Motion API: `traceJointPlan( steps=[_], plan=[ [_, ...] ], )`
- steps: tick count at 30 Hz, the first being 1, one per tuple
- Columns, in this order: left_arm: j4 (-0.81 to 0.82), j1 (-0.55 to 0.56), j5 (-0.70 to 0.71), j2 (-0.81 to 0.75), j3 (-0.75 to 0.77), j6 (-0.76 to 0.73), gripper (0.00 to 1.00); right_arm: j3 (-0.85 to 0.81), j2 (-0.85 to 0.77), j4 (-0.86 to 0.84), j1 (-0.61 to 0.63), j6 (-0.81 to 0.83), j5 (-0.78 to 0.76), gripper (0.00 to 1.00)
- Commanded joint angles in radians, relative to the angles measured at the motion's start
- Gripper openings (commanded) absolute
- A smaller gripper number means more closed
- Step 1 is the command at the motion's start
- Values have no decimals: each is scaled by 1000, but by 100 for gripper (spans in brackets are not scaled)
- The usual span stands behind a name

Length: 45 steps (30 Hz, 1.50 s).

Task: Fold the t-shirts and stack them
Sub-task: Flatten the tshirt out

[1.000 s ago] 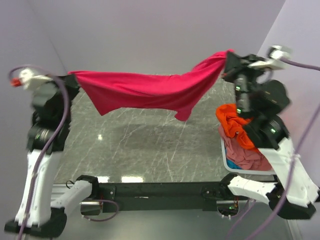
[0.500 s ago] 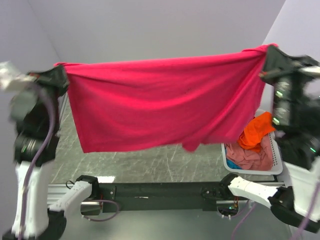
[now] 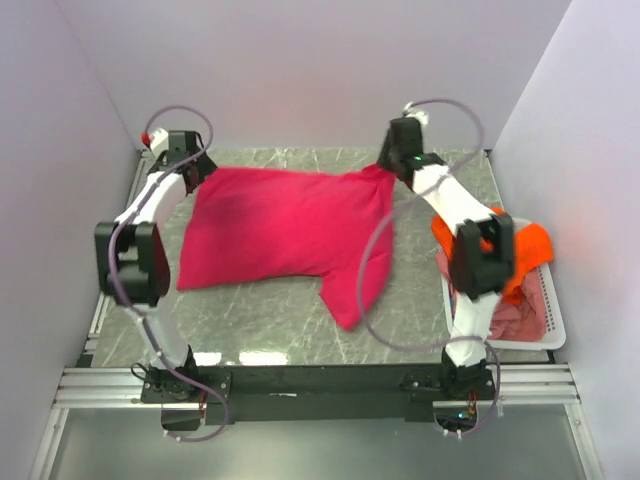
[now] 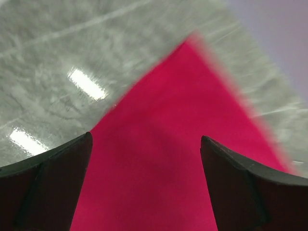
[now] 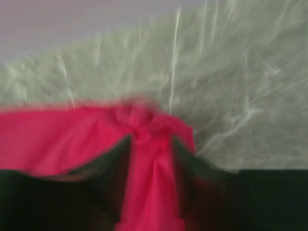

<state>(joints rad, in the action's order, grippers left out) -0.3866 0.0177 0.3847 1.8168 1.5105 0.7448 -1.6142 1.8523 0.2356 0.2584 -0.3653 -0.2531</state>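
The crimson-magenta t-shirt lies spread on the marble table, with a sleeve or corner trailing toward the front. My left gripper is at its far left corner. In the left wrist view the gripper is open, fingers wide apart just above the flat cloth. My right gripper is at the far right corner. In the right wrist view the gripper is shut on a bunched fold of the shirt. An orange t-shirt and a pink-red one sit in the basket.
A white plastic basket stands at the table's right edge, partly behind my right arm. Purple walls close in the back and both sides. Bare table surface shows in front of the shirt. Arm cables loop over the table.
The crimson shirt hung stretched in the air between both raised grippers. Now both arms are lowered at the far side, the shirt lies on the table, and the left gripper has opened.
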Motion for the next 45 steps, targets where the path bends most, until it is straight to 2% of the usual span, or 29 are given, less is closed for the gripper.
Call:
traceJointPlan(
  steps=[1,2,3,4,5,7,8,11,12,14,15,17,21,23,31,34,37,38,40,42,43,44,45],
  plan=[
    [-18,-13,-21,44,106,1,100,-226,125,115,-10,-21,115,52],
    [-23,-13,-17,42,108,2,99,-321,196,161,-10,-15,123,59],
    [-31,-15,-3,36,97,10,100,-351,218,221,-7,-15,123,60],
    [-43,-15,3,10,87,17,100,-357,217,228,-4,-15,132,63],
    [-52,-15,12,-8,70,25,99,-316,202,223,-2,-18,136,72],
    [-86,-15,40,-77,-2,54,99,-229,145,159,11,-30,138,74],
    [-122,-15,52,-105,-69,97,99,-129,78,136,16,-35,137,74],
    [-121,-15,102,-224,-243,168,99,55,-58,70,39,-66,136,74],
    [-118,-60,94,-250,-278,180,99,97,-91,50,56,-81,140,74],
    [-66,-111,24,-301,-378,203,99,205,-180,31,90,-80,138,74],
    [-48,-172,-9,-310,-404,206,99,241,-206,19,113,-72,132,74],
    [-8,-226,-113,-303,-444,183,99,306,-254,21,200,-60,117,75],
    [58,-295,-170,-235,-434,143,100,336,-249,67,343,-75,129,74],
    [63,-309,-196,-176,-403,127,95,344,-228,74,399,-95,146,74],
    [60,-326,-224,-1,-293,82,81,381,-183,91,489,-115,140,74],
    [58,-325,-218,57,-263,90,71,399,-188,106,495,-119,120,73],
    [39,-325,-219,102,-239,93,56,419,-197,111,499,-123,124,73],
    [28,-325,-221,107,-233,93,48,425,-199,113,502,-124,124,73],
    [28,-325,-216,111,-242,99,45,436,-200,116,502,-129,130,73],
    [32,-325,-210,108,-265,100,35,439,-199,117,504,-133,133,73],
    [31,-326,-207,111,-269,102,28,439,-197,117,505,-130,136,73],
    [28,-326,-205,114,-272,102,10,439,-197,117,510,-127,141,73],
    [22,-325,-201,118,-273,105,1,439,-196,122,516,-124,146,73]
  ],
)
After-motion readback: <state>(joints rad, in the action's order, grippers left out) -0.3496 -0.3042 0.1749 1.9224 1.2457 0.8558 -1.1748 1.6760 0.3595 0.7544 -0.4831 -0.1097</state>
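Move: The left hand's aim, the near left hem corner of the red t-shirt, lies about 27 cm back from it, 6 cm to its left and 15 cm below; the t-shirt's sleeve is some 29 cm back and 31 cm to its right, equally low. From the right hand, that sleeve lies roughly 32 cm back, 12 cm left and 21 cm down; the laundry basket is about 26 cm back, 22 cm right and 15 cm lower. The already open left hand dips, draws back some 13 cm and leftward, then sinks while easing about 5 cm forward and pinches the red t-shirt's near left corner at the table. The right hand drops 9 cm, opens wider and lets go of the far right corner, then swings back and left towards the sleeve, turning some 30 degrees counter-clockwise, tipping down and staying open above it. ##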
